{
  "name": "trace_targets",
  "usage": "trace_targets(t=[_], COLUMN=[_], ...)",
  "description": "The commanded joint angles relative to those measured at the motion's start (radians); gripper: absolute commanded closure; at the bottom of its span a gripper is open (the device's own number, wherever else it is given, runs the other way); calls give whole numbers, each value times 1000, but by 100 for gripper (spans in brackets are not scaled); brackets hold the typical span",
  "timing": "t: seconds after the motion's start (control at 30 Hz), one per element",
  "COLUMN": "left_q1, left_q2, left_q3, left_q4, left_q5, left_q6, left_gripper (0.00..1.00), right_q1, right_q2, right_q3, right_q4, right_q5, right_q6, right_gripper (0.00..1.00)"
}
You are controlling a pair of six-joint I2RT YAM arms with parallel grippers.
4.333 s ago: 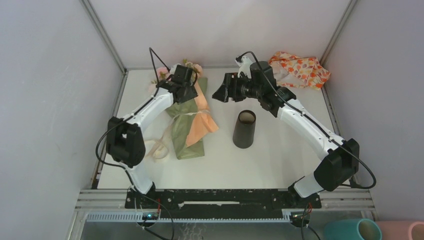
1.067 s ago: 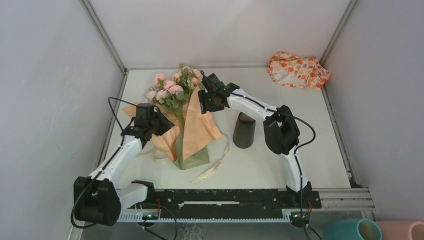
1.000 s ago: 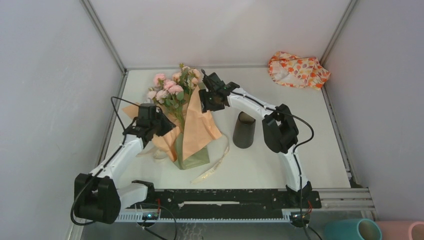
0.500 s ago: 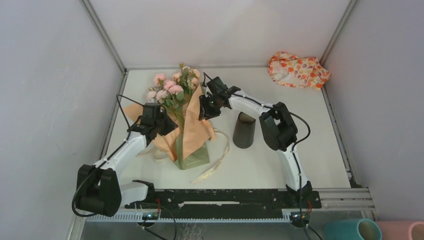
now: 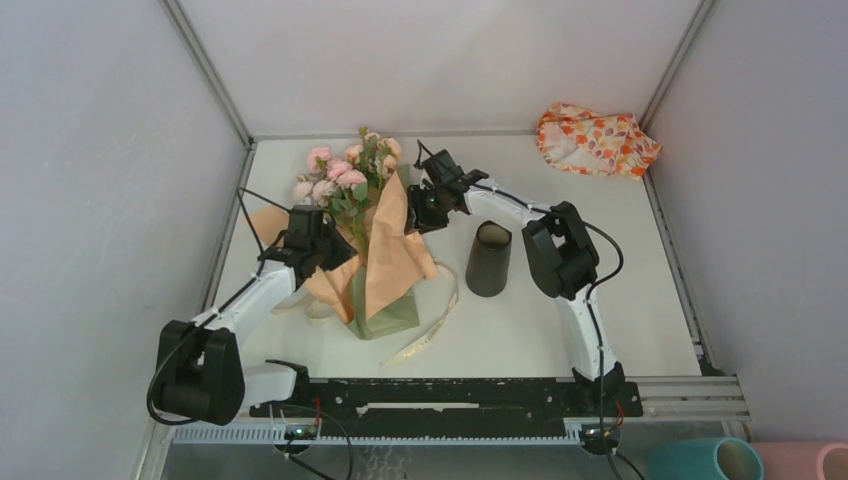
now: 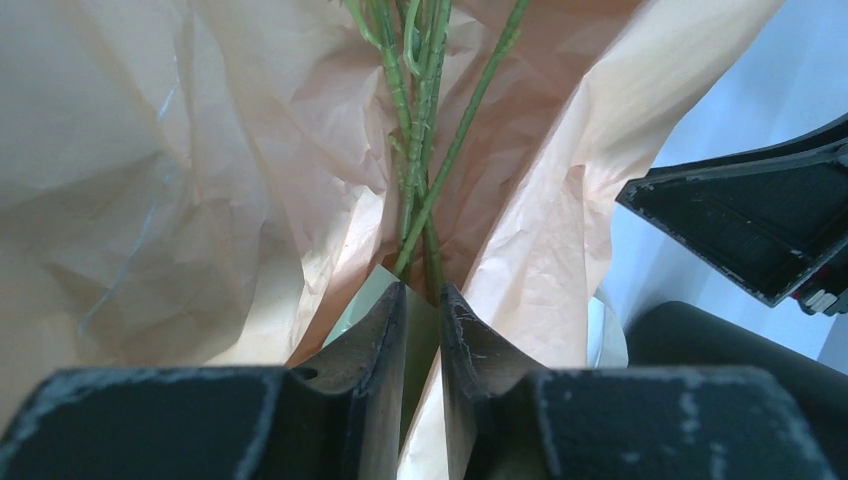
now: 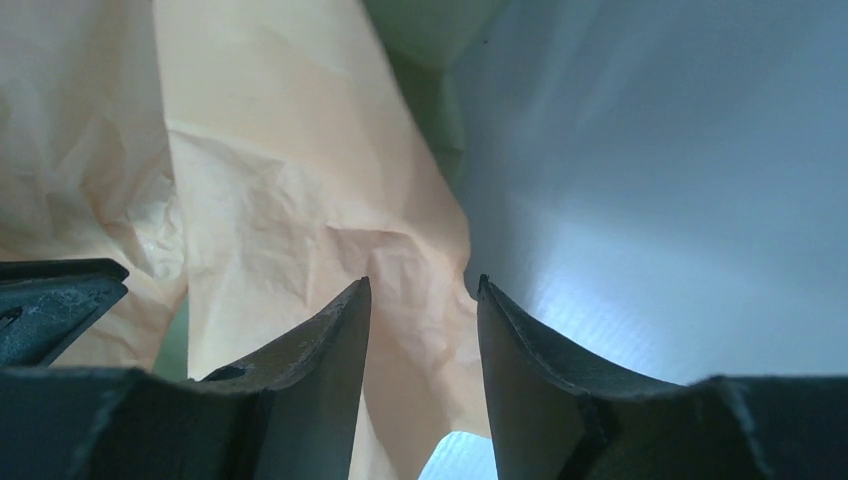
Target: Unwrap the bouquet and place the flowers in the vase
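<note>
The bouquet (image 5: 340, 180) of pink and peach roses lies at the table's left, its peach and sage-green paper wrap (image 5: 395, 260) spread open. My left gripper (image 5: 322, 246) is in the wrap from the left. In the left wrist view this gripper (image 6: 423, 290) is nearly shut just short of the green stems (image 6: 420, 150) at their lower end. My right gripper (image 5: 415, 215) is at the wrap's right flap. It stands open in its wrist view (image 7: 422, 282), the peach paper (image 7: 300, 180) just beyond its fingers. The black vase (image 5: 489, 260) stands upright right of the wrap.
A cream ribbon (image 5: 425, 335) lies loose below the wrap. An orange-and-white patterned cloth (image 5: 598, 138) is bunched at the back right corner. A teal cylinder (image 5: 700, 460) and a pink cylinder (image 5: 810, 462) lie off the table at the near right.
My left gripper has moved toward the front and slightly left, close to the stems. The right gripper has shifted along the flap and its jaws have narrowed. The peach flap stands higher.
</note>
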Motion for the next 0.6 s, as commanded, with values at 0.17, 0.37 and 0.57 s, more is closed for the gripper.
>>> trace_targets(t=[0.17,0.37,0.57], left_q1=[-9,-11,-10], left_q2=[10,27,42], left_q3=[-16,-21,-37], left_q4=[37,41,56], left_q5=[1,0,1], left_q6=[-11,-7,-9], left_gripper=[77,77,78], right_q1=[-24,-21,-20], right_q2=[27,7,-69], right_q3=[52,29,23], right_q4=[-3,61,58], right_q5=[19,-111,-79], right_q6=[10,14,11], right_gripper=[52,86,100])
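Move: The peach paper's right edge lies almost at the right fingertips, about 1 cm back and 2 cm below. From that hand the flower stems are some 9 cm left and 1 cm ahead, the vase about 15 cm right and 10 cm back. From the left hand the stems lie about 5 cm ahead, 1 cm right and 5 cm down, the peach paper's right edge about 12 cm right and 4 cm ahead. Nearly in place, the right hand pinches the peach paper's edge; the left sinks about 1.5 cm towards the stems. ##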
